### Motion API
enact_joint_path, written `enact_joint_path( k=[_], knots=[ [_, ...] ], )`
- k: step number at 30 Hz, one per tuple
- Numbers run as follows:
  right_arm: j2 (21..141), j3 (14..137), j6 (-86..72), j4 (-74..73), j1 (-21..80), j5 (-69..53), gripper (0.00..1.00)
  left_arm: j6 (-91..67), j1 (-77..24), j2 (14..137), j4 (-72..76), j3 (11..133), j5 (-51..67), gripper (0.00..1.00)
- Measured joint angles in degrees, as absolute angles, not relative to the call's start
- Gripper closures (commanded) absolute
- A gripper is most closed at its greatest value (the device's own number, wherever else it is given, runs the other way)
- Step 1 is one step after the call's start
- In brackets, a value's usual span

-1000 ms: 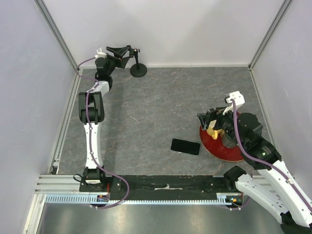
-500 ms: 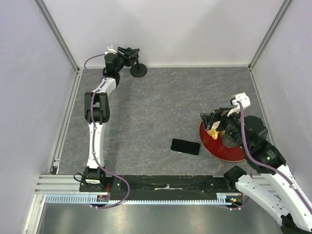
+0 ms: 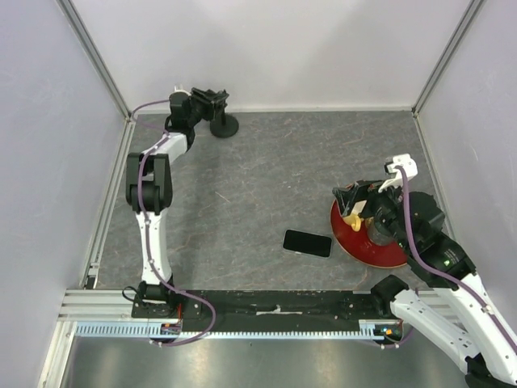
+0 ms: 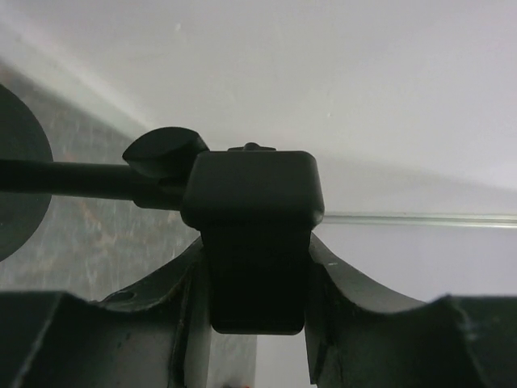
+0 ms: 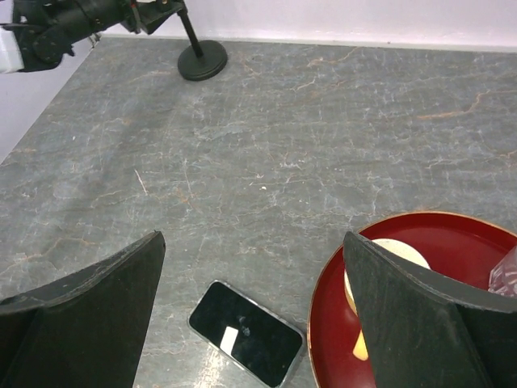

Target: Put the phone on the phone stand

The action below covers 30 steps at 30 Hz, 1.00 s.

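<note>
The phone (image 3: 308, 242) lies flat, screen up, on the grey table near the front middle; in the right wrist view the phone (image 5: 246, 333) sits just left of the red plate. The phone stand (image 3: 224, 126) stands at the far left by the back wall. My left gripper (image 3: 212, 101) is shut on its top holder (image 4: 252, 194), which fills the space between both fingers, with the left gripper (image 4: 255, 252) touching it on each side. My right gripper (image 3: 349, 198) hangs open over the plate's left edge, and nothing is between the right gripper (image 5: 252, 242) fingers.
A red plate (image 3: 373, 252) with a cream and yellow item on it sits right of the phone. White walls and metal frame posts close in the back, left and right. The stand's disc base (image 5: 202, 61) rests near the back wall.
My left gripper moved right onto the stand's holder and closed on it; the stand's base shifted slightly left and nearer. The right arm drifted a little to the right.
</note>
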State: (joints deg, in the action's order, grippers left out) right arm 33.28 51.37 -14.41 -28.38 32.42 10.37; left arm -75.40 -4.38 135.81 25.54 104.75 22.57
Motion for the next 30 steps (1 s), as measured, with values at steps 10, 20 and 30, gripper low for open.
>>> enact_joint_path(
  k=[10,20,30],
  knots=[
    [44.2,50.6,-22.1,-26.7,32.7,5.7,0.02,-78.0,-13.9,101.0,19.1,64.6,15.2,0.98],
    [43.2,43.9,-30.3,-24.4,37.6,5.1,0.02,-85.4,-27.8,79.9,23.9,40.0,-0.7,0.84],
    [46.5,43.2,-34.3,-23.0,44.0,9.2,0.02,-87.5,-28.4,73.8,28.9,33.6,-0.3,0.04]
  ],
)
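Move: The phone lies far back from the left hand, which already grips the phone stand by its head: about 47 cm back, 30 cm right and 19 cm below. From the right hand, empty and open, the phone is some 10 cm left, 3 cm back and 30 cm below. The red plate's middle lies roughly 23 cm right of the phone and 7 cm farther out; the yellow mug on it about 16 cm right of the phone and 11 cm farther out. Back towards its base and somewhat right, the left hand swiftly brings the gripped stand some 30 cm towards the phone at nearly level height, tipping slightly down, then slows and opens its fingers at the stand's head. Meanwhile the right hand, fingers open, sinks about 10 cm and shifts nearly as far left towards the phone, tilting down some 20 degrees, without touching it. ##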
